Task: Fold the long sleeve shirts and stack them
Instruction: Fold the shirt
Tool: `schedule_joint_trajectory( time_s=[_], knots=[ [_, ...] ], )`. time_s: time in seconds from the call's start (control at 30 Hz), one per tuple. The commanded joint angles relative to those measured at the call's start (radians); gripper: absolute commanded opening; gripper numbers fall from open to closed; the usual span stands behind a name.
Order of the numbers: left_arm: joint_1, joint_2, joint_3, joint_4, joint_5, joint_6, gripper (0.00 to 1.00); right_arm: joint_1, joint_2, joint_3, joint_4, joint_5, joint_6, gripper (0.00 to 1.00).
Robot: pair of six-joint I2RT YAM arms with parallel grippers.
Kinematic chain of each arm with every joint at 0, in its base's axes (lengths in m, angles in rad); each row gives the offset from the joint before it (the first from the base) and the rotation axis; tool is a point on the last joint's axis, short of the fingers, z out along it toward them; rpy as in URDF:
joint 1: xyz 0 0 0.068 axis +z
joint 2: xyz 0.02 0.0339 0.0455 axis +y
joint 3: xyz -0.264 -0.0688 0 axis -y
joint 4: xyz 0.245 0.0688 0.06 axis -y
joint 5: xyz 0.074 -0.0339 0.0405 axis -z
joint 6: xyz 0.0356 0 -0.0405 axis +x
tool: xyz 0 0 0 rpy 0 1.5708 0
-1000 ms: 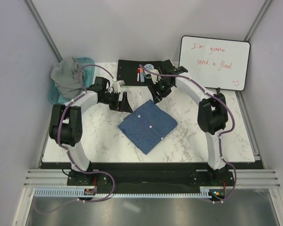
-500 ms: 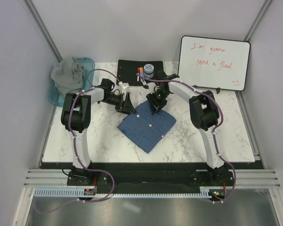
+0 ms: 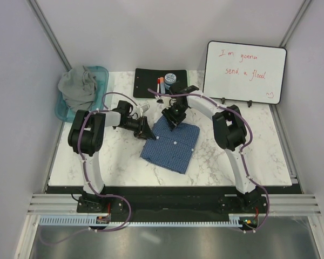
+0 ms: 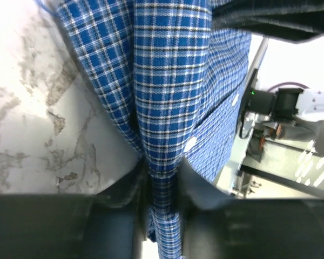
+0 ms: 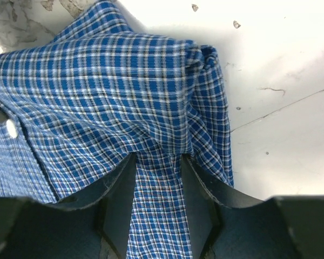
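The folded blue-and-white check shirt (image 3: pixel 171 144) lies mid-table. My left gripper (image 3: pixel 146 131) is shut on the shirt's far left corner; in the left wrist view its jaws pinch a fold of check cloth (image 4: pixel 164 108). My right gripper (image 3: pixel 170 122) is shut on the shirt's far edge; the right wrist view shows check cloth (image 5: pixel 124 97) bunched between the jaws. The grey shirt (image 3: pixel 78 86) lies crumpled in the teal tub (image 3: pixel 100 71) at the far left.
A black clipboard (image 3: pixel 146 81) with markers and a small round jar (image 3: pixel 170 79) lies at the back centre. A whiteboard (image 3: pixel 244 71) with red writing stands at the back right. Marble tabletop (image 3: pixel 232 156) shows around the shirt.
Both grippers closed in on the check shirt's far edge and took hold of it. The shirt has shifted and turned, its far edge pulled up toward the back.
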Motion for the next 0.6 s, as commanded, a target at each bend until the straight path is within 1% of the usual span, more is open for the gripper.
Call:
schedule_joint_trajectory(
  time_s=[0.0, 0.03, 0.07, 0.17, 0.2, 0.27, 0.3, 0.33, 0.37, 0.4, 0.43, 0.5, 0.53, 0.57],
  knots=[
    [-0.002, -0.05, -0.011, 0.146, -0.086, -0.144, 0.18, 0.004, -0.001, -0.025, 0.055, 0.01, -0.011, 0.48],
    [-0.002, -0.047, -0.002, 0.146, -0.094, -0.15, 0.05, 0.005, -0.005, -0.032, 0.057, 0.003, -0.007, 0.49],
    [0.0, -0.044, 0.003, 0.146, -0.091, -0.163, 0.02, 0.004, -0.016, -0.033, 0.057, 0.002, 0.007, 0.5],
    [0.0, -0.056, 0.012, 0.108, -0.107, -0.138, 0.02, -0.007, -0.039, -0.029, 0.049, 0.004, 0.036, 0.56],
    [0.0, -0.077, 0.029, 0.08, -0.144, -0.115, 0.02, -0.015, -0.047, -0.024, 0.04, -0.002, 0.053, 0.56],
    [0.001, -0.11, 0.053, -0.024, -0.185, -0.037, 0.02, -0.053, -0.071, -0.004, 0.009, -0.028, 0.081, 0.59],
    [0.001, -0.148, 0.085, -0.068, -0.246, -0.008, 0.02, -0.07, -0.081, 0.008, -0.002, -0.045, 0.091, 0.61],
    [0.0, -0.169, 0.101, -0.132, -0.276, 0.044, 0.02, -0.111, -0.103, 0.008, -0.009, -0.083, 0.102, 0.64],
    [-0.002, -0.186, 0.146, -0.18, -0.335, 0.073, 0.02, -0.133, -0.117, 0.008, -0.02, -0.1, 0.113, 0.66],
    [0.0, -0.211, 0.17, -0.216, -0.363, 0.121, 0.02, -0.156, -0.137, 0.01, -0.029, -0.12, 0.125, 0.67],
    [-0.002, -0.22, 0.199, -0.293, -0.389, 0.142, 0.02, -0.195, -0.146, 0.008, -0.037, -0.148, 0.13, 0.68],
    [0.0, -0.226, 0.291, -0.37, -0.472, 0.231, 0.02, -0.247, -0.179, 0.001, -0.058, -0.168, 0.134, 0.69],
    [0.0, -0.222, 0.329, -0.463, -0.495, 0.259, 0.02, -0.263, -0.188, -0.002, -0.071, -0.183, 0.133, 0.69],
    [-0.002, -0.219, 0.418, -0.501, -0.552, 0.286, 0.02, -0.278, -0.199, -0.009, -0.075, -0.191, 0.131, 0.7]
  ],
)
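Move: The shirt's left edge, bunched into a fold, already lies between the left hand's closing fingers, about 1 cm below. From that hand, the shirt's far left corner is some 7 cm ahead and 3 cm right, its near left corner 7 cm back and 4 cm left. From the right hand, whose tips rest on the shirt, its far right corner lies about 10 cm right and 1 cm ahead, the far left corner 4 cm ahead and 4 cm left, the jar 17 cm straight ahead. Closing first, the left fingers pinch the bunched left edge, then carry it up, forward and to the left, each by about 4 cm, tipping further down. The right hand lifts off the cloth and swings right some 5 cm, rising and edging forward towards the shirt's far right corner, opening wider and turning about 15 degrees clockwise. ##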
